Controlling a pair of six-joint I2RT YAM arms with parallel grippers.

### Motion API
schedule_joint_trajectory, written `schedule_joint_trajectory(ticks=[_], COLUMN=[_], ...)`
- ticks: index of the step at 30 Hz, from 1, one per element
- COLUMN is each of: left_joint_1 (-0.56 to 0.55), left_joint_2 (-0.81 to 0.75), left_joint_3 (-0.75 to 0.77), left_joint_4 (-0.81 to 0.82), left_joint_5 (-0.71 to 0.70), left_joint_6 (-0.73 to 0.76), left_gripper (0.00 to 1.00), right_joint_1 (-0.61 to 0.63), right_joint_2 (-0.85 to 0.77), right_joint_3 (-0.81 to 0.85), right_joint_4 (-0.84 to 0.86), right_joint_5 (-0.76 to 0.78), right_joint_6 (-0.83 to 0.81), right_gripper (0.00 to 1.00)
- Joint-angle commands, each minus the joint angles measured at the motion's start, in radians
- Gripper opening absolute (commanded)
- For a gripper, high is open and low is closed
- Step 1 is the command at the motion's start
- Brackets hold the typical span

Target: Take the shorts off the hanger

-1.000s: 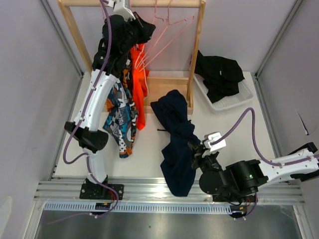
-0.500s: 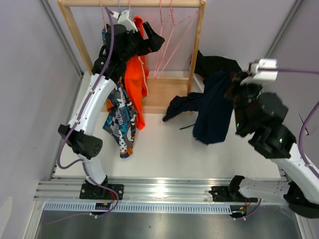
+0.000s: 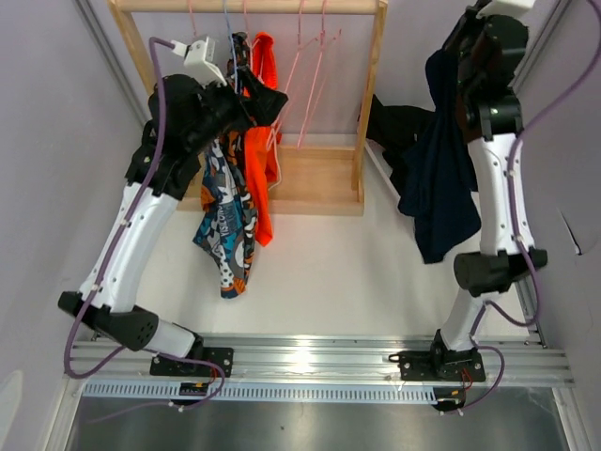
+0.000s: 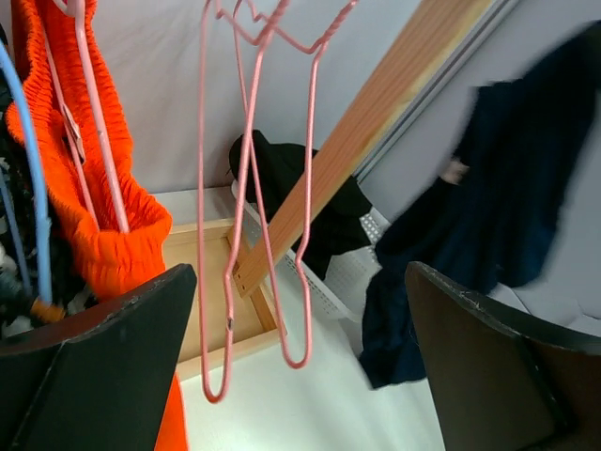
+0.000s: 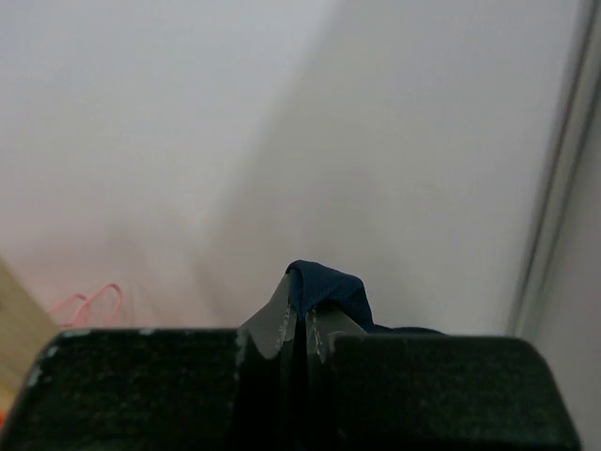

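Observation:
My right gripper is raised high at the back right, shut on a fold of the navy shorts, which dangle in the air off any hanger. In the right wrist view the navy fabric pokes out between my closed right gripper. My left gripper stands open beside the rack with nothing in it. In the left wrist view my left gripper faces two bare pink hangers. Bright orange shorts hang on a pink hanger. The graphic-print shorts hang lower, partly behind my left arm.
The wooden rack spans the back, its base board on the table. Black shorts lie in a white tray to the right of the rack, partly behind the navy pair. A blue hanger shows beside the orange shorts.
My left gripper has opened and drawn back a little from the hangers. My right arm has swung the navy shorts from the table front up high to the back right.

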Motion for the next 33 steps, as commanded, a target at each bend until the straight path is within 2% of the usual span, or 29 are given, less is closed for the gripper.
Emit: schedule_joint_trajectory(ticks=[1,5,7,9,10,11,12,13,14,15,16,18,19,22,25,26,27,29,33], left_joint_1=[0.005,0.011,0.024,0.033,0.047,0.054,0.064,0.082,0.09,0.096,0.103,0.111,0.117,0.119,0.122,0.122,0.122,0.123,0.123], left_joint_2=[-0.091,-0.13,-0.114,-0.079,-0.065,-0.05,-0.014,0.008,0.034,0.086,0.112,0.158,0.191,0.226,0.254,0.26,0.268,0.284,0.31], left_joint_3=[-0.024,0.017,0.095,0.161,0.204,0.244,0.267,0.314,0.365,0.391,0.437,0.494,0.508,0.511,0.516,0.52,0.521,0.525,0.524], left_joint_4=[0.007,-0.031,-0.056,-0.096,-0.103,-0.12,-0.125,-0.132,-0.151,-0.16,-0.169,-0.177,-0.172,-0.126,-0.1,-0.085,-0.085,-0.074,-0.073], left_joint_5=[0.027,-0.03,-0.048,-0.07,-0.085,-0.083,-0.082,-0.065,-0.057,-0.048,-0.035,-0.011,0.016,0.048,0.05,0.048,0.045,0.029,0.006], left_joint_6=[0.053,0.111,0.133,0.142,0.143,0.143,0.14,0.139,0.136,0.134,0.133,0.125,0.121,0.108,0.102,0.102,0.104,0.101,0.101], left_gripper=[0.99,0.99,0.99,0.99,0.99,0.99,0.99,0.99,0.99,0.99,0.99,0.99,0.99,0.98,0.84,0.71,0.68,0.68,0.7], right_joint_1=[-0.044,-0.053,-0.055,-0.061,-0.065,-0.067,-0.07,-0.07,-0.07,-0.07,-0.07,-0.07,-0.07,-0.067,-0.045,-0.041,-0.035,-0.022,0.001], right_joint_2=[0.082,0.122,0.139,0.172,0.186,0.201,0.215,0.206,0.177,0.139,0.038,-0.066,-0.173,-0.341,-0.633,-0.691,-0.743,-0.885,-1.054], right_joint_3=[0.035,-0.151,-0.273,-0.336,-0.337,-0.33,-0.33,-0.378,-0.443,-0.525,-0.698,-0.855,-0.985,-1.159,-1.392,-1.428,-1.459,-1.499,-1.536], right_joint_4=[0.065,0.197,0.274,0.282,0.23,0.18,0.138,0.089,0.107,0.139,0.218,0.309,0.319,0.36,0.359,0.337,0.333,0.27,0.121], right_joint_5=[-0.14,-0.152,-0.148,-0.172,-0.195,-0.206,-0.218,-0.211,-0.194,-0.18,-0.16,-0.143,-0.138,-0.135,-0.132,-0.123,-0.129,-0.12,-0.106], right_joint_6=[0.122,0.143,0.152,0.169,0.19,0.202,0.212,0.219,0.238,0.245,0.258,0.29,0.305,0.351,0.364,0.368,0.367,0.362,0.348], right_gripper=[0.0,0.0,0.0,0.0,0.01,0.14,0.62,0.87,0.99,0.99,0.99,0.99,1.0,0.99,0.99,1.0,0.99,0.99,0.99])
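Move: My right hand, still gripping the navy shorts, has the basket about 16 cm ahead, 7 cm to the right and some 53 cm below; the rack's right foot is roughly 9 cm ahead, 14 cm left and 55 cm down. From my empty left hand the orange shorts hang about 18 cm ahead, 5 cm left and 12 cm lower. The patterned shorts hang about 4 cm left of them, and the empty pink hangers about 14 cm right of them, slightly nearer me. I swing my right hand down and about 12 cm forward over the basket, tipping the wrist some 40 degrees down, open to let go of the navy shorts, then draw back nearly 30 cm, first low, then rising and levelling. Meanwhile my open left hand backs off, rises about 11 cm leftward, then pushes forward and lower towards the orange shorts' hanger, its fingers narrowing to two-thirds. ##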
